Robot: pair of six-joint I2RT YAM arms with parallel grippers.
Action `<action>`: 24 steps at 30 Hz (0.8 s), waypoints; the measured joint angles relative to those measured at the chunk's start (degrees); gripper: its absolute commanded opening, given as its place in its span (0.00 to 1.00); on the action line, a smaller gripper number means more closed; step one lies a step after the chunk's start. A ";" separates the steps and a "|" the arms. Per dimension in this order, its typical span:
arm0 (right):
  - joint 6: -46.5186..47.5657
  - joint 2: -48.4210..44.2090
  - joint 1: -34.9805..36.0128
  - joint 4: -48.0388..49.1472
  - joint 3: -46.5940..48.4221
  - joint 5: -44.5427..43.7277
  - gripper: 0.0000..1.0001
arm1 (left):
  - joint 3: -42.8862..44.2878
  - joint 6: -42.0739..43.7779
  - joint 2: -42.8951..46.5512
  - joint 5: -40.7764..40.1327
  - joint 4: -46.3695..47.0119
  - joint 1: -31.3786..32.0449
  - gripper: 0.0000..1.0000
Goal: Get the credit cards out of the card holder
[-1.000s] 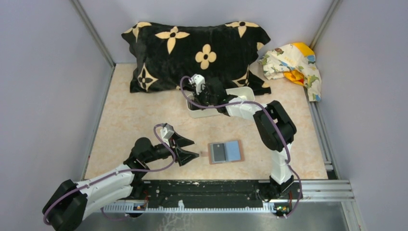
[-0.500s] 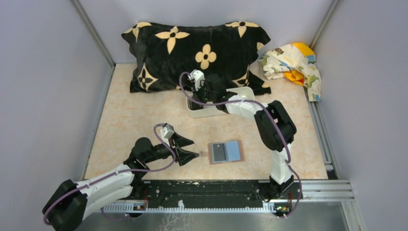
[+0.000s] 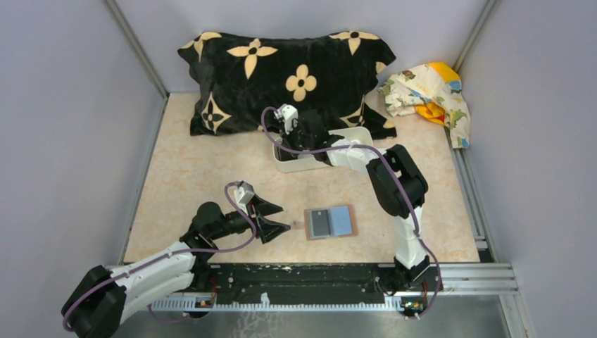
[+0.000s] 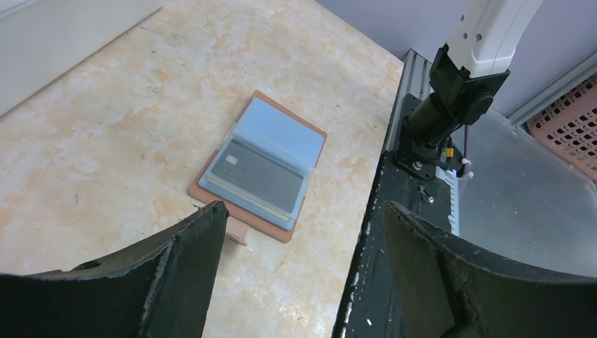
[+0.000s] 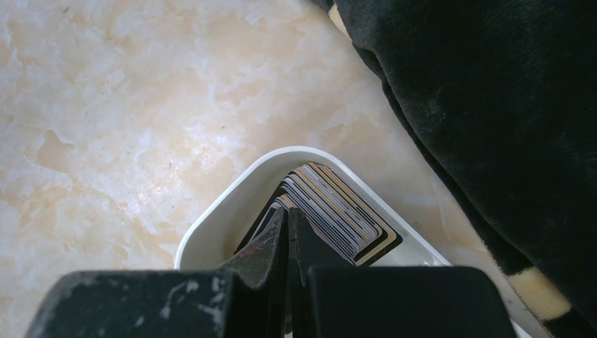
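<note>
The card holder [image 3: 342, 220] lies open and flat on the table, brown rim outside, light blue inside. A dark grey credit card [image 4: 260, 176] sits in its left pocket [image 3: 319, 222]. My left gripper [image 3: 285, 217] hovers just left of the holder [image 4: 281, 130], open [image 4: 305, 205], with nothing between its fingers. My right gripper [image 3: 284, 143] is at the back over the white tray [image 3: 292, 167], shut [image 5: 289, 211], its tips dipped beside a fanned stack of dark and tan credit cards [image 5: 338, 211]. I see nothing held between those fingers.
A black pillow with tan flowers [image 3: 288, 70] lies right behind the tray [image 5: 232, 190]. A crumpled patterned cloth [image 3: 429, 91] sits in the back right corner. The black base rail [image 3: 317, 278] runs along the near edge, close to the holder. Walls enclose both sides.
The right arm has shifted slightly toward the back over the tray, gripper still shut. The left arm and the card holder have not moved.
</note>
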State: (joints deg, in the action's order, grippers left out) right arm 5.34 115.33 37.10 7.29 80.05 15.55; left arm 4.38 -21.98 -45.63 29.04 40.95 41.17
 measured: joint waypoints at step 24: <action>-1.46 -6.75 -0.15 2.80 -3.21 2.19 0.01 | -0.46 0.02 -0.74 -2.25 -0.55 0.00 0.94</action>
State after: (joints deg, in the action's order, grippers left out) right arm 3.88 108.57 36.95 10.09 76.84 17.74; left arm 3.92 -21.96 -46.37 26.79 40.40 41.17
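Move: The stack of cards in the left end of the white tray lies right at the right hand's shut fingertips, its middle about 1 cm ahead, 1 cm to the right and 2 cm below. The tray's middle is some 12 cm to the right, 1 cm back and 3 cm below; the open card holder lies roughly 22 cm back, 13 cm to the right and 3 cm below. From the idle left hand, the stack is about 21 cm straight ahead and 6 cm lower. Keep the right gripper shut and dip its tips about 1 cm down onto the fanned cards in the tray's left end. Stay there briefly, then lift nearly 6 cm, easing back slightly, away from the cards and clear of the tray. ##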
